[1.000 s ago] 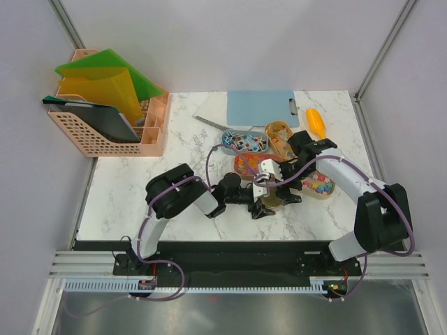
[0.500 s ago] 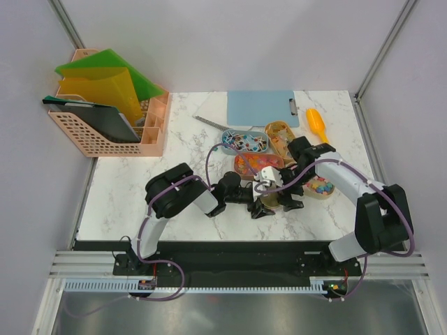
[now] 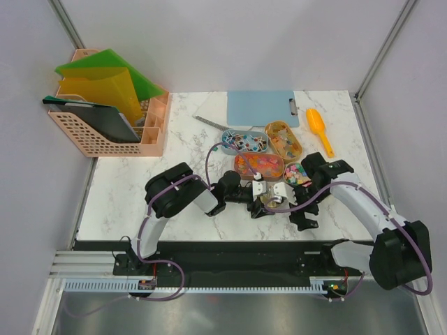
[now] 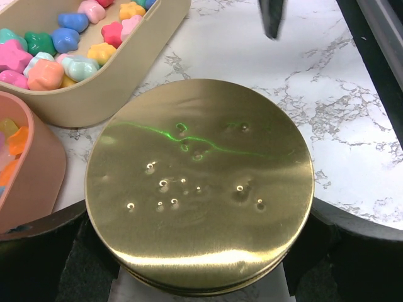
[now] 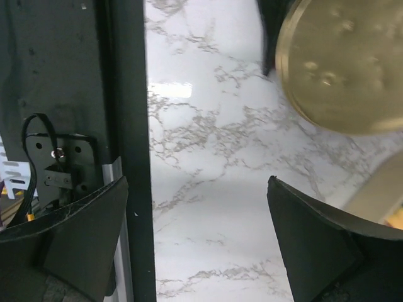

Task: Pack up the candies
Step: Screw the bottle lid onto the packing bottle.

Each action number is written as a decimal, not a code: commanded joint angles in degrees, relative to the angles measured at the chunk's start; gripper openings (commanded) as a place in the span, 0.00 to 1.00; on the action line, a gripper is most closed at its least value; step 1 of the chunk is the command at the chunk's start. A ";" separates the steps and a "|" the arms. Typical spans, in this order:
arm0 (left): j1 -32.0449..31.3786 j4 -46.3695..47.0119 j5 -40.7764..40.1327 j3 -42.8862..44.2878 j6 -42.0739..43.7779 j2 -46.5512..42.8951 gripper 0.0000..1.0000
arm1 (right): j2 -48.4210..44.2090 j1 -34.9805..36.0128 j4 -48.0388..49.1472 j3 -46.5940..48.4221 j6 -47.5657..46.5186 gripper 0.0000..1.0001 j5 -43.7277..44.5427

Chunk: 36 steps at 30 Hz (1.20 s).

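The candies lie in oval trays: dark wrapped ones (image 3: 244, 141), orange-red bits (image 3: 258, 165) and pastel pieces (image 3: 299, 174). In the left wrist view the pastel candies (image 4: 56, 50) fill a beige tray at top left, and orange bits (image 4: 9, 151) show at the left edge. My left gripper (image 4: 199, 264) is shut on a round tin with a gold lid (image 4: 199, 185), a jaw against each side. It sits in front of the trays (image 3: 269, 202). My right gripper (image 5: 198, 233) hangs open over bare marble to the right (image 3: 305, 213), and the gold lid (image 5: 343, 63) shows beyond it.
A tan tray (image 3: 283, 137) and an orange scoop (image 3: 320, 129) lie at the back right, behind them a blue clipboard (image 3: 262, 108). A pink basket with folders (image 3: 105, 118) stands at the back left. The table's black front rail (image 5: 129, 126) runs close by my right gripper.
My right gripper has drawn back from over the tin and moved right and toward the front edge, uncovering the pastel tray. The left gripper and tin have stayed put.
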 commanded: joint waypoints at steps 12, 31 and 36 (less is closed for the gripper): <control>1.17 -13.13 -1.77 -1.21 -1.51 1.59 0.02 | 18.90 -3.61 9.03 17.92 2.91 0.98 -8.01; 1.25 -14.54 -1.59 -0.77 -0.72 1.32 0.02 | 23.04 -0.44 -4.61 19.61 -5.01 0.98 -10.30; 1.34 -14.63 -1.33 -0.68 -0.98 1.32 0.02 | 20.15 0.00 -4.69 16.97 -3.43 0.98 -10.30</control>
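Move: The packing bottle's lid sits some 8 cm ahead of the right hand, about 9 cm to its left and roughly 1 cm below its height. The cream candy box is about 12 cm ahead of that hand and 5 cm to its right, the salmon candy box about 17 cm ahead and 14 cm to its left, both some 7 cm lower. The left hand already grips the bottle, with the lid about 5 cm straight above its hand point. The lid on the bottle is reached again by the right hand, which swings out some 11 cm forward and 4 cm left around the lid's near-right side, fingers wide open, then draws back about 3 cm and slows with its forward finger coming against the lid's forward-right rim. The left hand stays put, keeping the bottle gripped. ##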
